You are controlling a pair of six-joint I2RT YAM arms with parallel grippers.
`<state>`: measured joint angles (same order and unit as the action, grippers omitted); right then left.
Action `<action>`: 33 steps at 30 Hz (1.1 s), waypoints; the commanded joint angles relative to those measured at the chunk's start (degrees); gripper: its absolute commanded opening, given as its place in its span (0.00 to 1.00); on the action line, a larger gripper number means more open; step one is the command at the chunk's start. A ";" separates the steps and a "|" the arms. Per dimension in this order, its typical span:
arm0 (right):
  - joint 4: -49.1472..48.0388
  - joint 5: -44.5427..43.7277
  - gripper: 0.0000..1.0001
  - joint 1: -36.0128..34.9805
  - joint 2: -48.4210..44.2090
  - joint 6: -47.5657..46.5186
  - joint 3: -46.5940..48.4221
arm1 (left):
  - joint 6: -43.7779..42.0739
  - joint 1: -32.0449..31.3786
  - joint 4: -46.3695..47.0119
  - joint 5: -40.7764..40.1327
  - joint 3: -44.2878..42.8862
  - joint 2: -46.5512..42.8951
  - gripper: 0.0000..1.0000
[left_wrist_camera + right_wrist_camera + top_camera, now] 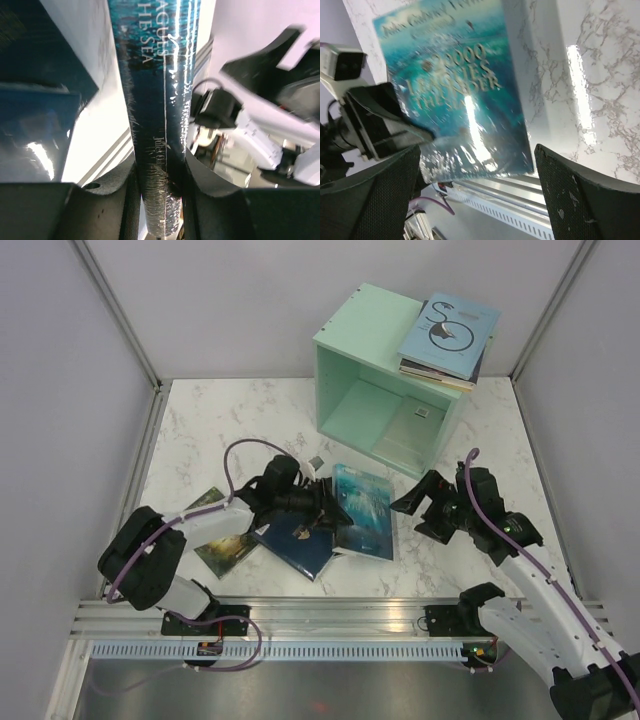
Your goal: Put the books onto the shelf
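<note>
The icy blue book (364,512) with a sea cover is held tilted above the middle of the table. My left gripper (326,502) is shut on its left edge. In the left wrist view the book's dark spine (159,150) runs up between the two pads (205,195). My right gripper (424,504) stands open just right of the book, not touching it. In the right wrist view the book's cover (455,85) fills the space ahead of the wide jaws. A navy book (294,542) and a green-gold book (226,544) lie flat under the left arm. The mint-green shelf (350,350) stands at the back, open face toward me.
A stack of books (450,332), topped by a light blue one with a black swirl, lies on the shelf's roof. A pale book (412,426) lies on the shelf's floor. Grey walls close in the table. A metal rail (330,625) runs along the near edge.
</note>
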<state>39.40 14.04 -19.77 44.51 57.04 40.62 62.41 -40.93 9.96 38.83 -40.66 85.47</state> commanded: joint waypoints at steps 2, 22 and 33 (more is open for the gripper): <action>-5.97 3.53 0.98 -0.27 -0.21 3.24 -3.77 | -4.67 5.94 0.06 7.47 -7.23 -6.54 0.02; -33.94 12.50 0.98 -0.27 -2.59 15.91 -16.45 | 13.16 10.52 26.84 18.48 -8.74 -2.16 0.02; -44.49 12.68 0.52 -0.27 -8.91 26.45 -22.25 | 20.91 10.96 38.91 15.84 -8.38 5.05 0.02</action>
<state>0.05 26.61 -19.77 37.30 79.61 19.68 78.43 -30.24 34.15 51.68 -46.48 90.72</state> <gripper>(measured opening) 0.577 0.360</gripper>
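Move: The left hand already holds the blue sea book by its left edge. The shelf opening is about 18 cm ahead of this hand and 10 cm to its right, while the navy book is some 6 cm back, 8 cm left and 10 cm below. From the open right hand, the sea book's middle lies roughly 10 cm left, 2 cm ahead and 5 cm lower. Left lifts the sea book about 9 cm, and forward; right goes left, rolling 30 degrees, closing around its edge. ##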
